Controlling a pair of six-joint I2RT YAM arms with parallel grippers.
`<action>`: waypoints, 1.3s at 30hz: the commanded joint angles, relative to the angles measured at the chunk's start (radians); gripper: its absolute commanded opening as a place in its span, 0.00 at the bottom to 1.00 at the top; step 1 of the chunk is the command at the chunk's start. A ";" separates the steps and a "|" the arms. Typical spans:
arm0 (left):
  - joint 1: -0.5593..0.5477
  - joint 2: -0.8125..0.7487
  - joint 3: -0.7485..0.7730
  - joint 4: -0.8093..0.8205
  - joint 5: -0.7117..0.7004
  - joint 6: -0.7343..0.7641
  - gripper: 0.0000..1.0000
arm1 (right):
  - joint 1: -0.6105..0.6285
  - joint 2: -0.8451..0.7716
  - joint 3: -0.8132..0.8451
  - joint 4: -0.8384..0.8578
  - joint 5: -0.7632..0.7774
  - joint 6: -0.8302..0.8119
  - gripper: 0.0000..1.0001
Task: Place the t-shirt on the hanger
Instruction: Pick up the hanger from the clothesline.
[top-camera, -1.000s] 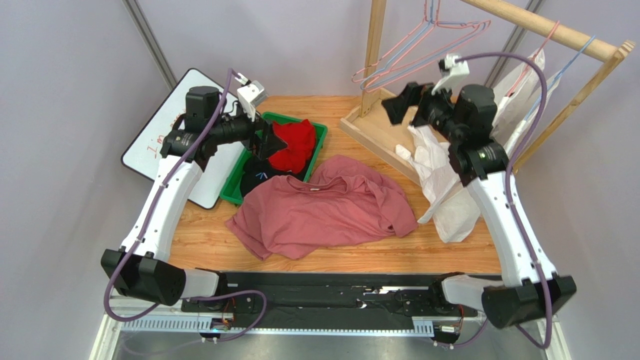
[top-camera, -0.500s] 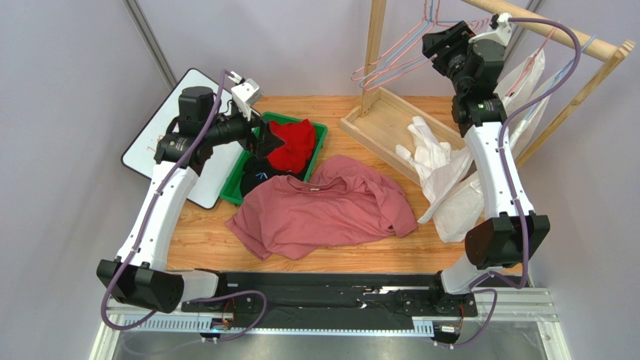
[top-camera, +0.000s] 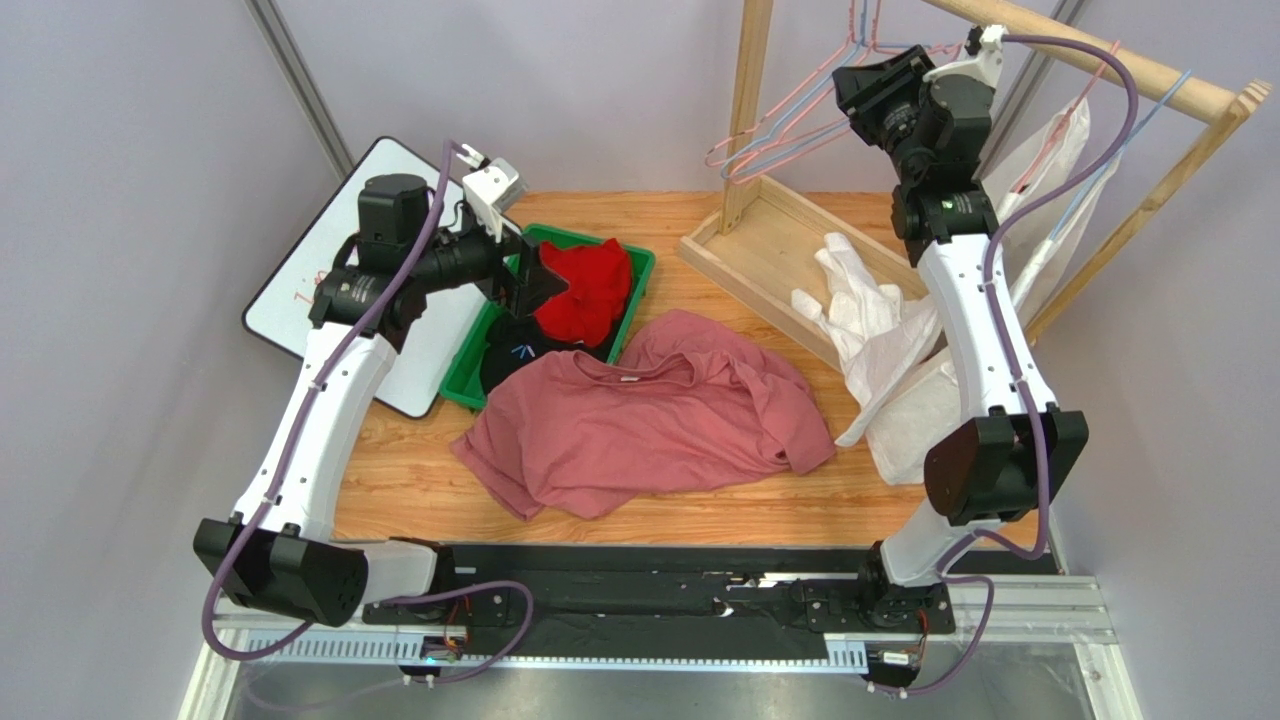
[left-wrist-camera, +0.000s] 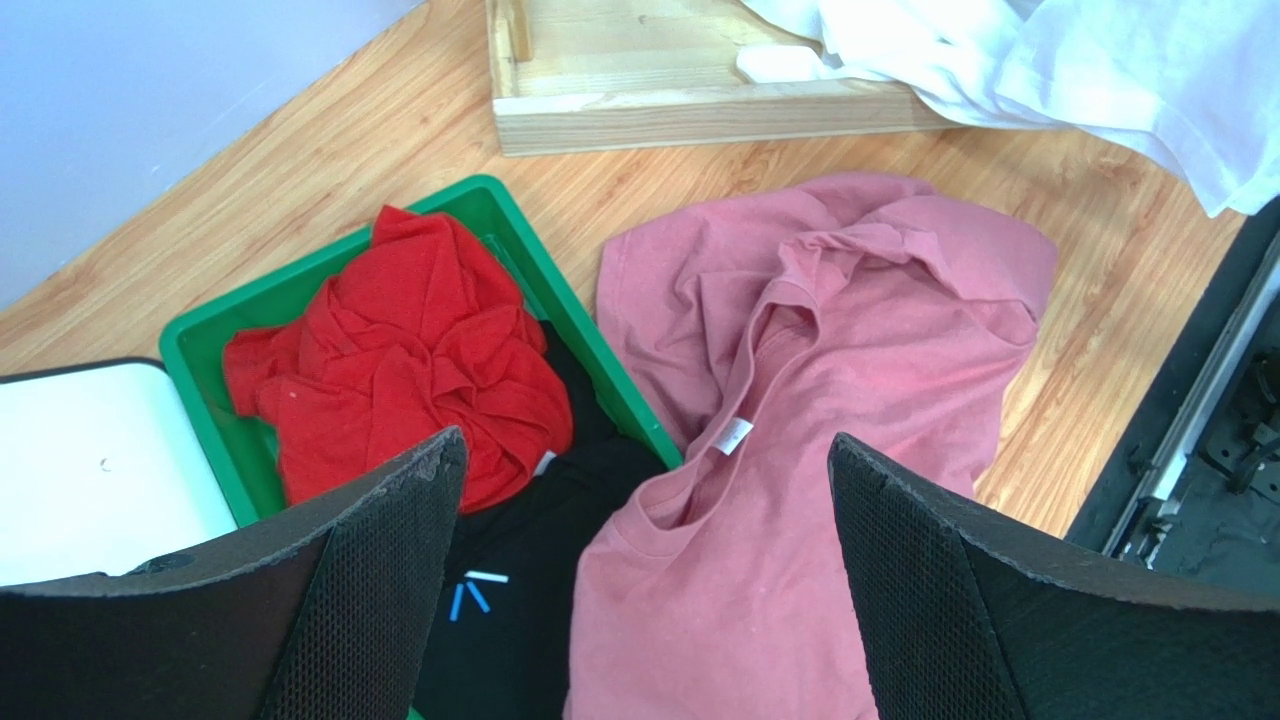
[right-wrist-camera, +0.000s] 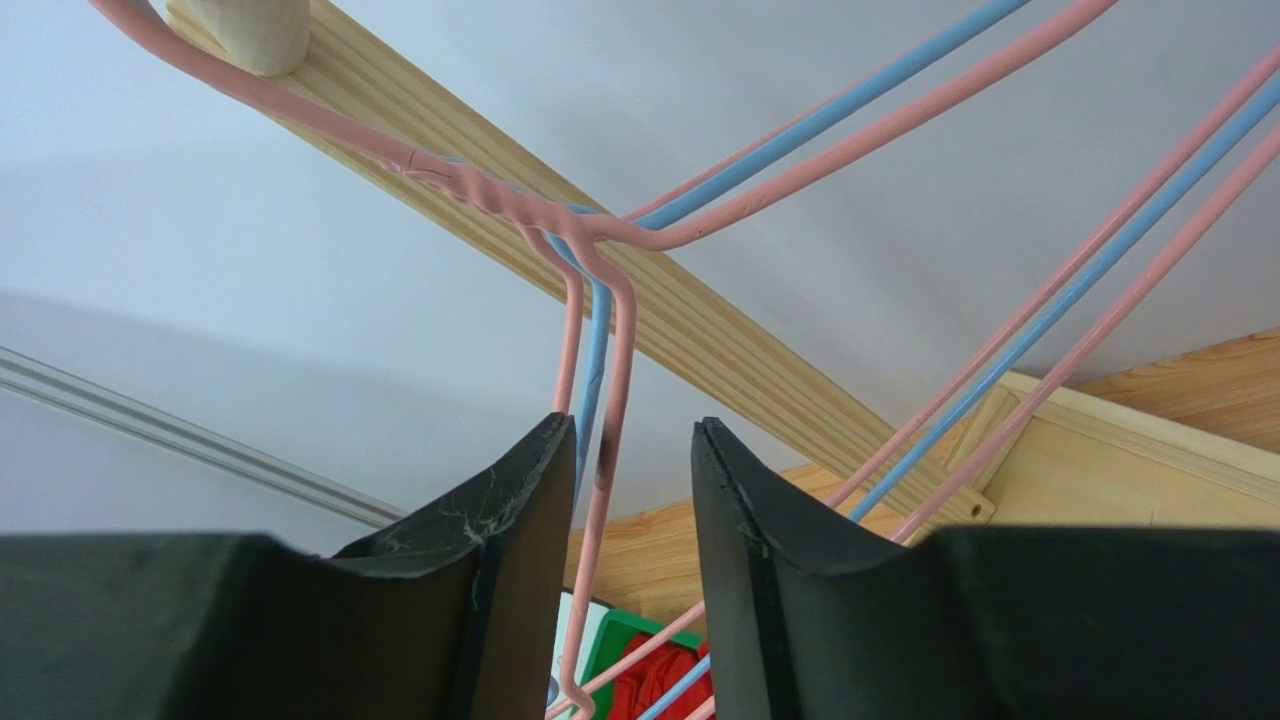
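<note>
The dusty-pink t-shirt (top-camera: 646, 420) lies crumpled on the wooden table, its collar towards the green tray; the left wrist view shows its neck label and collar (left-wrist-camera: 812, 450). Pink and pale-blue wire hangers hang bunched on the wooden rail. My right gripper (top-camera: 867, 78) is raised to their necks. Its jaws stand narrowly apart, and the pink hanger (right-wrist-camera: 609, 465) wire runs between them close to the left finger, with a gap on the other side. My left gripper (top-camera: 529, 285) hovers wide open over the tray's edge and the shirt collar, holding nothing (left-wrist-camera: 646, 444).
A green tray (top-camera: 579, 234) holds a red garment (top-camera: 586, 288) and a black one (top-camera: 508, 354). The wooden rack (top-camera: 1082, 53) stands on a wooden base (top-camera: 751, 248) at back right, with white garments hanging from it. A whiteboard (top-camera: 301, 300) lies at the left.
My right arm has risen from over the rack's base up to the hanger necks, and its jaws have narrowed around the pink wire. The left arm has barely shifted.
</note>
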 joint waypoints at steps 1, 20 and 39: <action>-0.002 -0.016 0.000 0.027 0.005 0.016 0.94 | -0.003 0.024 0.060 0.072 -0.017 0.026 0.35; -0.002 -0.010 0.005 0.027 0.005 0.019 0.94 | -0.011 -0.051 -0.004 0.185 -0.058 0.004 0.00; -0.002 -0.031 0.005 -0.023 0.058 0.049 0.95 | -0.014 -0.317 -0.242 0.121 -0.119 -0.010 0.00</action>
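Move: The left shoulder wire of the nearest pink hanger already runs between my half-open right fingers, about 1 cm beyond their closing point. Its neck is roughly 1 cm ahead, 4 cm to the right and 4 cm up. The blue hanger's left shoulder lies some 4 cm ahead and 1 cm left. The clothesline bar passes about 14 cm above, 4 cm ahead and 4 cm right. From my left hand that pink shoulder wire is roughly 20 cm ahead, 50 cm right and 12 cm higher. I ease my right hand barely a centimetre farther forward while my fingers shut fully, pinching the nearest pink hanger's left shoulder wire just below its neck. After a brief hold I draw it back about 8 cm and lift it some 5 cm, away from the blue hanger, tipping my fingertips up about 10 degrees. ##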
